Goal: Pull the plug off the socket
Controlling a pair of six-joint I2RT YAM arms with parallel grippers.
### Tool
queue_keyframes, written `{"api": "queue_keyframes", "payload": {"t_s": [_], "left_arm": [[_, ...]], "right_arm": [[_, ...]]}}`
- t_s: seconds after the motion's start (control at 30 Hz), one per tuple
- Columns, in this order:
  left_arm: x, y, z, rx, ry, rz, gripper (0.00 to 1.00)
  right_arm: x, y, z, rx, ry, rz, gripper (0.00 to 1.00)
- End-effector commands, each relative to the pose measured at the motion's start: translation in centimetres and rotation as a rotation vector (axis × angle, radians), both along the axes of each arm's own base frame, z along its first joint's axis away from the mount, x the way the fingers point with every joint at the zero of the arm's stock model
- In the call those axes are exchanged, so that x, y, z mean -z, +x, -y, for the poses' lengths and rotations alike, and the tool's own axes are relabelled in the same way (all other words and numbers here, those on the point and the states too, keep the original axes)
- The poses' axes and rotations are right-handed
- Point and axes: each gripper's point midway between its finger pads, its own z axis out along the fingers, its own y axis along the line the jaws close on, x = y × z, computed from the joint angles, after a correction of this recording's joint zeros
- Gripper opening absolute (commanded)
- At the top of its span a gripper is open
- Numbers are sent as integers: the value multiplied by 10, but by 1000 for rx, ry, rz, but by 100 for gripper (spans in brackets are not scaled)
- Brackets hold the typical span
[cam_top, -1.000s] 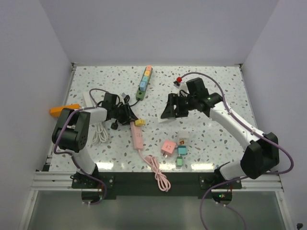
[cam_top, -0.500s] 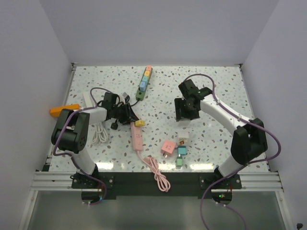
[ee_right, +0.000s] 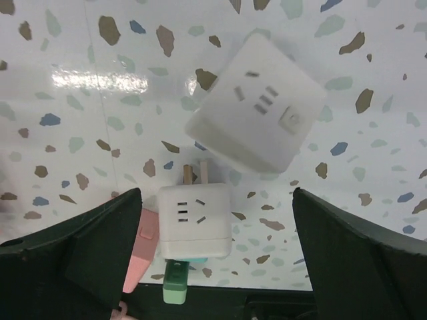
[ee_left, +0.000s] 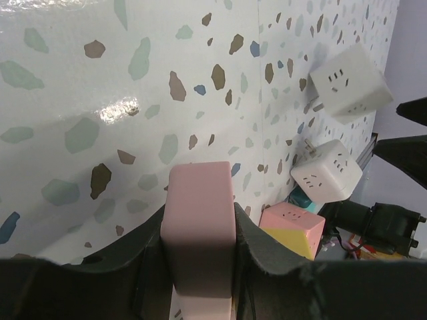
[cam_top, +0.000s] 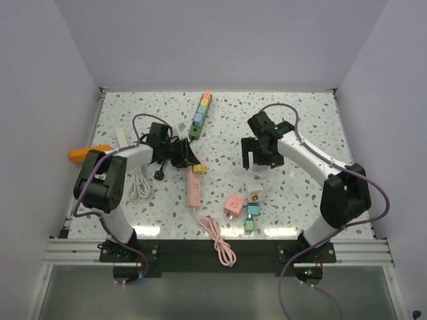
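Observation:
My left gripper [ee_left: 200, 230] is shut on the end of the pink socket strip [ee_left: 199, 200], which lies pointing toward the near edge [cam_top: 194, 189]. A yellow plug [cam_top: 199, 171] sits at the strip's held end, just beside the left gripper [cam_top: 187, 159]. My right gripper [cam_top: 260, 157] hangs open over the table's middle, with nothing between its fingers. Beneath it a white cube plug [ee_right: 257, 103] lies tilted, apart from both fingers [ee_right: 87, 257]. A second white cube [ee_right: 195, 220] rests closer, its brass prongs showing.
Beside the second white cube [cam_top: 255, 195] sit a pink cube [cam_top: 233, 205], a teal cube [cam_top: 253, 209] and a green plug [cam_top: 249, 225]. A multicolour strip [cam_top: 201, 112] lies at the back. An orange item [cam_top: 89, 153], a white cable [cam_top: 139, 184] and a coiled pink cord [cam_top: 220, 241] lie left and front.
My right gripper moved a little right from near the table's centre and opened, letting go of a white cube. My left gripper shifted a little right with the pink strip.

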Motion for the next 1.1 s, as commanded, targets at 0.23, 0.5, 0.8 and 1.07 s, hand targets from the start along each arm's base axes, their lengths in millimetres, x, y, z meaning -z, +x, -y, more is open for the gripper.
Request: {"api": "queue_keyframes", "payload": {"t_s": [0.23, 0.5, 0.8, 1.07], "left_arm": [[-18, 9, 20, 70, -39, 53, 0], [-23, 7, 23, 60, -69, 51, 0], [-29, 4, 27, 63, -83, 60, 0], [-23, 6, 24, 42, -71, 59, 0]], "right_arm": [[-72, 13, -135, -269, 605, 112, 98], [-53, 13, -194, -330, 694, 46, 96], [-17, 15, -220, -320, 636, -43, 77], [-13, -12, -208, -370, 618, -148, 35]]}}
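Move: The yellow plug, on the pink socket strip the left hand holds, lies about 22 cm left of the right hand and 1 cm back, some 1 cm lower. The strip's middle is 25 cm left and 8 cm back. The white plug just released is some 5 cm straight below; another white plug lies 10 cm back, 2 cm left, and 8 cm lower. From the left hand the yellow plug is roughly 3 cm right, 2 cm back, about level. The right hand arcs 21 cm left, rolls some 35 degrees and closes to pinch the held socket's yellow plug. ##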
